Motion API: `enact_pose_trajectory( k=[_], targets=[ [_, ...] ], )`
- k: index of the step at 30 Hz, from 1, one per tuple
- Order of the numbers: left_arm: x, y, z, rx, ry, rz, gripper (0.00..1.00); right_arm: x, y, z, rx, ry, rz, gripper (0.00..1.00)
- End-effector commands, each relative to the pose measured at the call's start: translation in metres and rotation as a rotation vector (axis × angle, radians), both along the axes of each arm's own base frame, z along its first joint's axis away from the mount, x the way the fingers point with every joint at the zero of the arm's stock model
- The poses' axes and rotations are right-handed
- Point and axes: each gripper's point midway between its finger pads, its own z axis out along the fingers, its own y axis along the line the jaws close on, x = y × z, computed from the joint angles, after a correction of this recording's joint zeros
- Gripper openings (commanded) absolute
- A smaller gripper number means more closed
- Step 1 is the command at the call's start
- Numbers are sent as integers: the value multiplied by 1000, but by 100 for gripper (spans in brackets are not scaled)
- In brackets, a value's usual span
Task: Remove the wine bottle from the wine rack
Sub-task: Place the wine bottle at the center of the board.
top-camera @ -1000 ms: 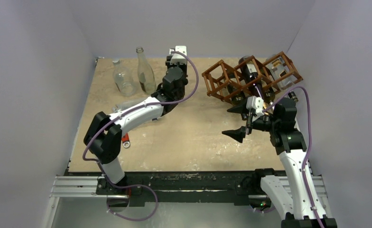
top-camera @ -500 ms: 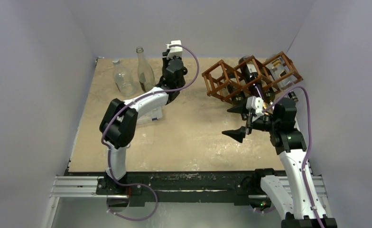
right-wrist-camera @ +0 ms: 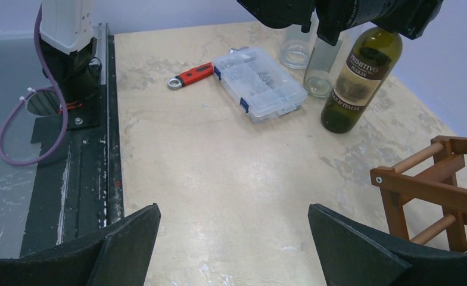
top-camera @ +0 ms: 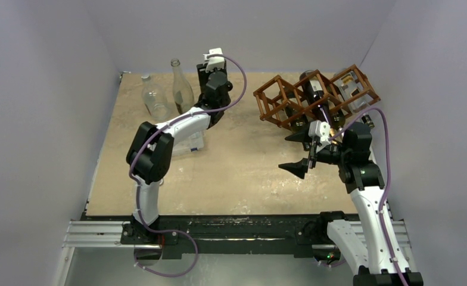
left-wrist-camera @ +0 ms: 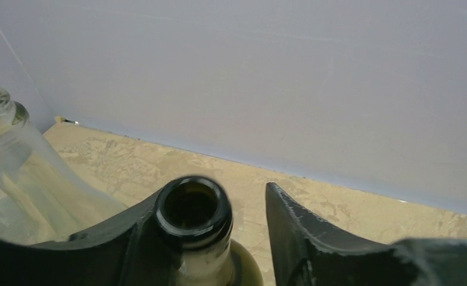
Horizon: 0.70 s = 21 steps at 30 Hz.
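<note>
A dark green wine bottle (right-wrist-camera: 359,77) with a cream label stands upright on the table at the back, left of the wine rack (top-camera: 314,98). My left gripper (left-wrist-camera: 231,202) reaches level around its neck and is open: the bottle mouth (left-wrist-camera: 192,205) rests against the left finger, with a gap to the right finger (left-wrist-camera: 302,238). In the top view the left gripper (top-camera: 210,80) hides that bottle. The reddish-brown rack holds a dark bottle (top-camera: 315,89) and a white-labelled one (top-camera: 350,89). My right gripper (top-camera: 295,152) stands wide open and empty just in front of the rack.
Two clear glass bottles (top-camera: 155,98) (top-camera: 182,89) stand at the back left, close to the green bottle. A clear plastic compartment box (right-wrist-camera: 258,83) and a red-handled wrench (right-wrist-camera: 192,74) lie near the left arm. Walls close the table on three sides.
The left arm has drawn back and come down a little, bringing the gripper level at the back. Its jaws have parted from shut. The right arm has not moved.
</note>
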Motion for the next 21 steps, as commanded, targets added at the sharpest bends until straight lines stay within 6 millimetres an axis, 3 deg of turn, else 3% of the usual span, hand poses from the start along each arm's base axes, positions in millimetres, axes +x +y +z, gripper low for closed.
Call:
enact_pose_trajectory(
  k=[1,7,11,21],
  targets=[
    [-7,7,44,-102,-108,1,56,3,-2,-2,-10,-2,-12,99],
    [-21,11,63,-137,-113,-39,75,4,-2,-4,-15,-1,-20,99],
    [-35,13,78,-157,-95,-69,99,5,-3,-5,-19,0,-23,99],
    [-98,11,105,-224,33,-294,100,4,-4,-7,-36,-23,-24,99]
  ],
)
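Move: The left hand's half-open fingers are around the neck of the wine bottle, which already stands upright on the board, its middle about 11 cm straight below the hand. A tall clear bottle stands about 9 cm to its left and level with it. The capped bottle is some 19 cm to its left, also level, and the parts box lies roughly 12 cm left and 12 cm back, on the board. From the right hand, the wine bottle is about 35 cm ahead, 24 cm left and 12 cm lower. The left fingers, already loosened, spread to fully open on either side of the wine bottle's neck, and the hand stays almost in place at first so that the neck comes free. Then the left hand speeds up and away from the bottle, rising about 9 cm and drawing back some 7 cm, while the wrist turns slightly clockwise and rolls about 10 degrees, its left side dipping. ##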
